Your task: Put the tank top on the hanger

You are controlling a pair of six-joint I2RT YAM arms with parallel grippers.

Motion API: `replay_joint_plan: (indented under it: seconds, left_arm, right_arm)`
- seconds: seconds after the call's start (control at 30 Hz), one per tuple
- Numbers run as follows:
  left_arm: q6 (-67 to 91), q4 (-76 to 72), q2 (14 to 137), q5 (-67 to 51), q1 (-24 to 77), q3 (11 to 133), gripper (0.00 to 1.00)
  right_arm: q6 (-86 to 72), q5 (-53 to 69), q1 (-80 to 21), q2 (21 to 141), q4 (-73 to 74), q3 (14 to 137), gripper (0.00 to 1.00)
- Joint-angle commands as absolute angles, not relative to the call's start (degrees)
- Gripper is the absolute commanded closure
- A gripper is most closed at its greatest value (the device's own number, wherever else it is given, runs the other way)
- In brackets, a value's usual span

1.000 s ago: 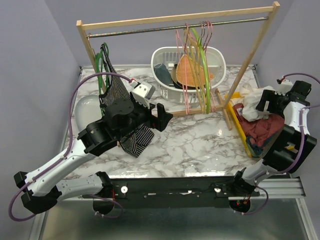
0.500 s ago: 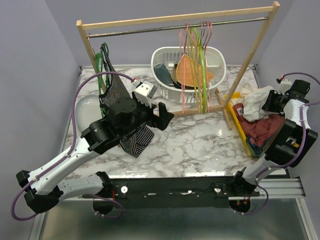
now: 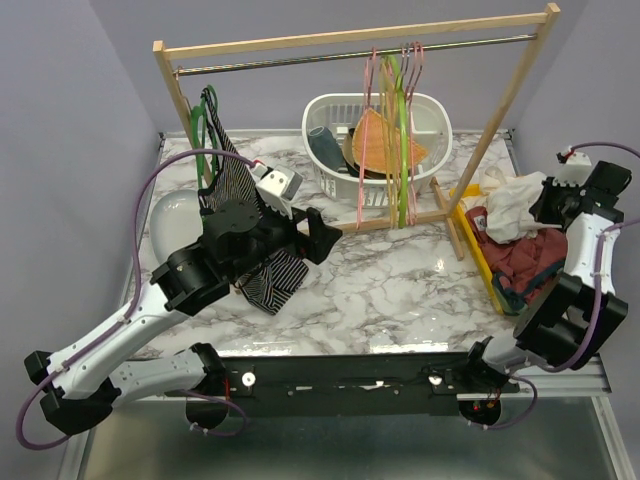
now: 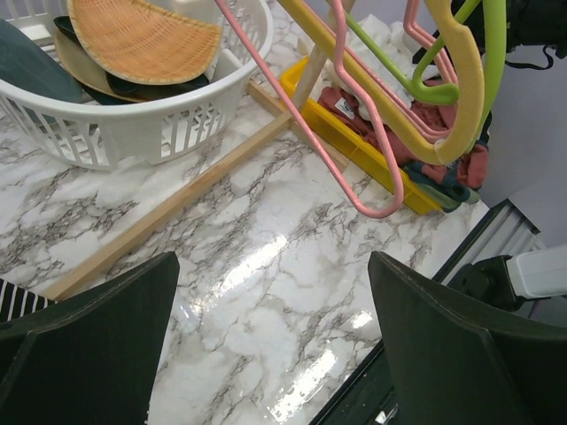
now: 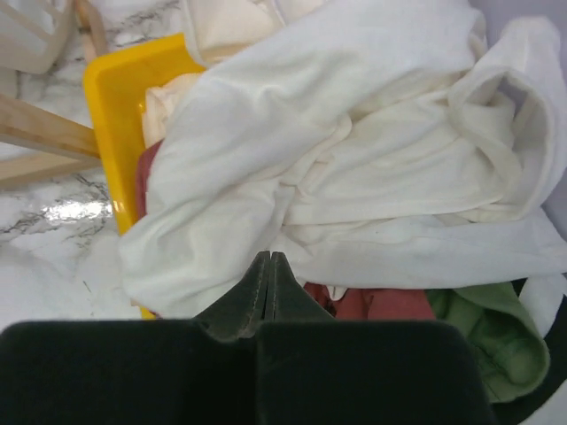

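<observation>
The white tank top [image 5: 354, 150] lies crumpled on top of the clothes pile at the right [image 3: 510, 205]. My right gripper [image 5: 270, 257] is shut, its tips pressed together at the garment's near edge, and no fabric shows between them. From above, the right gripper [image 3: 548, 203] sits just right of the pile. The thin pink hanger [image 3: 362, 150] hangs on the rail and shows ahead in the left wrist view [image 4: 306, 133]. My left gripper [image 4: 273, 261] is open over bare marble, a short way in front of the hanger [image 3: 318, 232].
A wooden rack [image 3: 350, 38] spans the back, with lime-green hangers [image 3: 400, 130] beside the pink ones. A white basket [image 3: 330, 110] stands behind them. A striped garment [image 3: 240, 185] hangs at the left. The yellow bin [image 3: 478, 250] holds red and green clothes.
My right gripper has closed and risen slightly beside the pile. The left arm has barely moved. The hangers have swung a little.
</observation>
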State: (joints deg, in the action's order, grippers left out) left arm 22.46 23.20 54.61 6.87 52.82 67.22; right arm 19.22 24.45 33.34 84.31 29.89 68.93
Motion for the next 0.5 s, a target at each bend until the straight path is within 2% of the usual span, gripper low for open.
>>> replay_joint_plan:
  seconds: [0.0, 0.03, 0.07, 0.13, 0.2, 0.37, 0.47]
  left_arm:
    - [22.8, 22.1, 52.7, 5.5, 52.4, 66.4, 0.01]
    - [22.8, 22.2, 52.6, 5.5, 52.4, 66.4, 0.01]
    - [22.8, 22.4, 52.3, 5.5, 52.3, 66.3, 0.01]
    - [22.7, 22.3, 51.8, 5.4, 52.3, 66.0, 0.01]
    - [22.8, 22.3, 51.2, 5.4, 52.3, 65.7, 0.01]
    - [23.0, 22.7, 50.5, 5.4, 52.1, 65.0, 0.01]
    - [23.1, 22.5, 50.5, 5.4, 51.9, 64.9, 0.01]
  right_arm:
    - [23.2, 30.4, 33.1, 80.5, 32.3, 68.3, 0.83]
    - [24.2, 31.0, 33.1, 80.8, 33.1, 68.7, 0.74]
    - [24.3, 31.6, 33.1, 82.0, 34.9, 69.8, 0.55]
    - [24.2, 31.8, 33.1, 83.6, 35.8, 70.7, 0.42]
    - [24.0, 32.3, 32.9, 86.2, 36.8, 71.8, 0.39]
    - [22.8, 30.9, 31.4, 91.0, 38.0, 73.0, 0.38]
    - [22.3, 31.0, 30.8, 93.1, 38.1, 72.9, 0.44]
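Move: The white tank top lies in the yellow tray, its middle about 4 cm ahead of the right hand's shut fingertips, 1 cm to their left and some 7 cm below. From that hand, the red cloth is about 8 cm back, 1 cm left and 9 cm down; the rack's right foot is some 17 cm left, 2 cm ahead and 12 cm down. From the left hand, the tank top lies roughly 38 cm right, 14 cm ahead and 25 cm below. The right hand, its fingers shut and empty at first, rises a little more, about 2.5 cm, while the fingers spread to a bit over half open, then turns back down some 5.5 cm towards the near left part of the white tank top. On the way it drifts about 2.5 cm left and turns slightly counter-clockwise, tipping more steeply down, so that the open fingers come to either side of a white fold close below, with contact not clearly visible. ##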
